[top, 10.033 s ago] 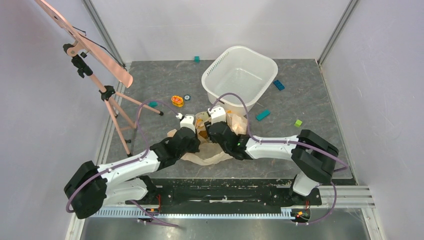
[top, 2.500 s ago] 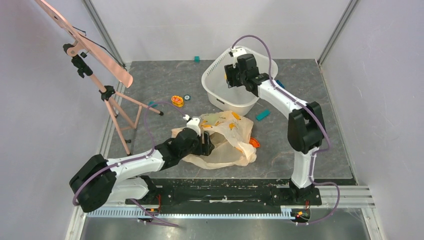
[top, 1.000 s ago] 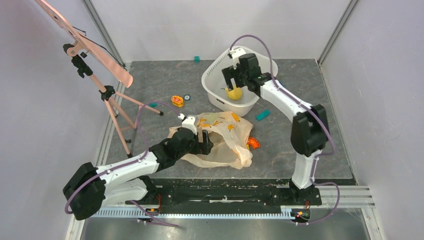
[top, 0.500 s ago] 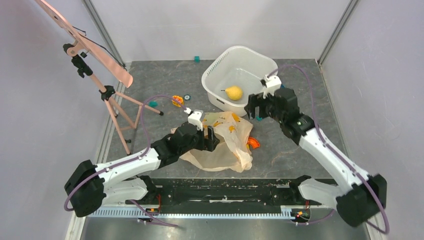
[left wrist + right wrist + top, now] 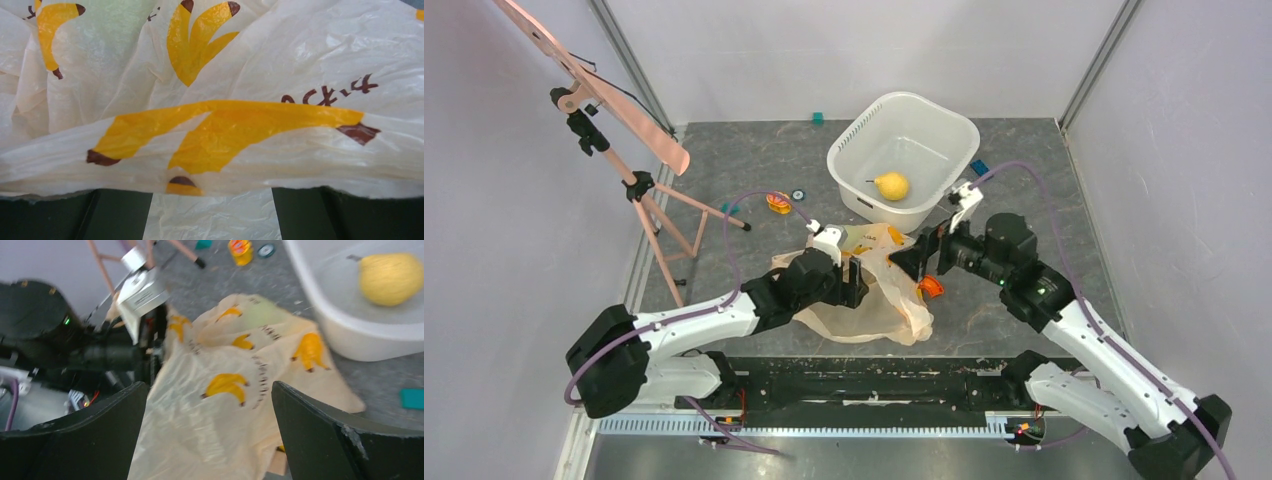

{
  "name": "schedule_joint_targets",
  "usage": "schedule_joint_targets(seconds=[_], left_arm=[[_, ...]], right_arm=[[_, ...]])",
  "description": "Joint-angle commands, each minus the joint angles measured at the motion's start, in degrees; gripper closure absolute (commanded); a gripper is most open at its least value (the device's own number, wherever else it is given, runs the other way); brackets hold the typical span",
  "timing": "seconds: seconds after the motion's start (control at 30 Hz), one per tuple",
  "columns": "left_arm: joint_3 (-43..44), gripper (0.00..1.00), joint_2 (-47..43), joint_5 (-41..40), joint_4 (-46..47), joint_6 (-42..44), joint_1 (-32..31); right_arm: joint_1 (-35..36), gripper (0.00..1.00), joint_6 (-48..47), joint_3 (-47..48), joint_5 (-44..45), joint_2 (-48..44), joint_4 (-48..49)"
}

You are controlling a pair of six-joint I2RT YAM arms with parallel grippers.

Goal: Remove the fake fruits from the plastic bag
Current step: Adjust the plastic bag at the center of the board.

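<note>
The plastic bag (image 5: 879, 290) lies crumpled mid-table, peach with yellow banana prints. A greenish shape (image 5: 115, 22) shows through its film at the far end. One fake fruit, a yellow pear (image 5: 891, 185), rests inside the white tub, also seen as the pear (image 5: 387, 277) in the right wrist view. My left gripper (image 5: 854, 280) is at the bag's left side, jaws wide, with a fold of bag (image 5: 225, 135) draped across its fingers (image 5: 117, 215). My right gripper (image 5: 904, 262) hovers open over the bag's right upper part, its fingers (image 5: 75, 440) clear of the bag (image 5: 220, 405).
The white tub (image 5: 969, 130) stands behind the bag. An orange disc (image 5: 931, 287) pokes out at the bag's right edge. A pink tripod stand (image 5: 649, 200) occupies the left. Small blocks (image 5: 818, 118) and a yellow spool (image 5: 778, 202) lie scattered on the grey mat.
My right arm has swung from the tub over to the bag, leaving the yellow pear in the tub. My left gripper has pushed a little rightward into the bag.
</note>
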Motion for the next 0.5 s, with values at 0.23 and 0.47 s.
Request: schedule_joint_targets(seconds=[0.23,0.47], left_arm=[[4.52,0.17,2.16,-2.95,1.81,-0.65,-0.74],[3.75,0.17,1.9,-3.26,1.77,-0.71,-0.75]], right_arm=[[14.48,0.02,3.73,-1.84,29.34,7.14,-6.47],[15.33,0.04,4.06,-4.75,29.65,8.58,-4.76]])
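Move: The plastic bag lies spread open below the right hand, its middle about 11 cm to the left, 1 cm ahead and 22 cm below; its raised right part comes almost under that hand. The orange curved piece is some 6 cm to the right and level ahead, the teal block 12 cm ahead and 11 cm right, both about 25 cm down; the white basket's middle is roughly 28 cm straight ahead. From the left hand, already in the bag's mouth, the bag's middle is about 2 cm ahead, 1 cm left and 6 cm below. The right hand, fingers wide open, first swings some 3 cm left and a little back, then sinks and drifts back right, ending about 10 cm lower, right over the bag's raised right part with the crumpled film between its spread fingers. On the way down its wrist tips the fingers some 20 degrees more towards the board and turns slightly clockwise, while the left hand stays open and nearly still in the bag's mouth, and neither hand pinches the film. ##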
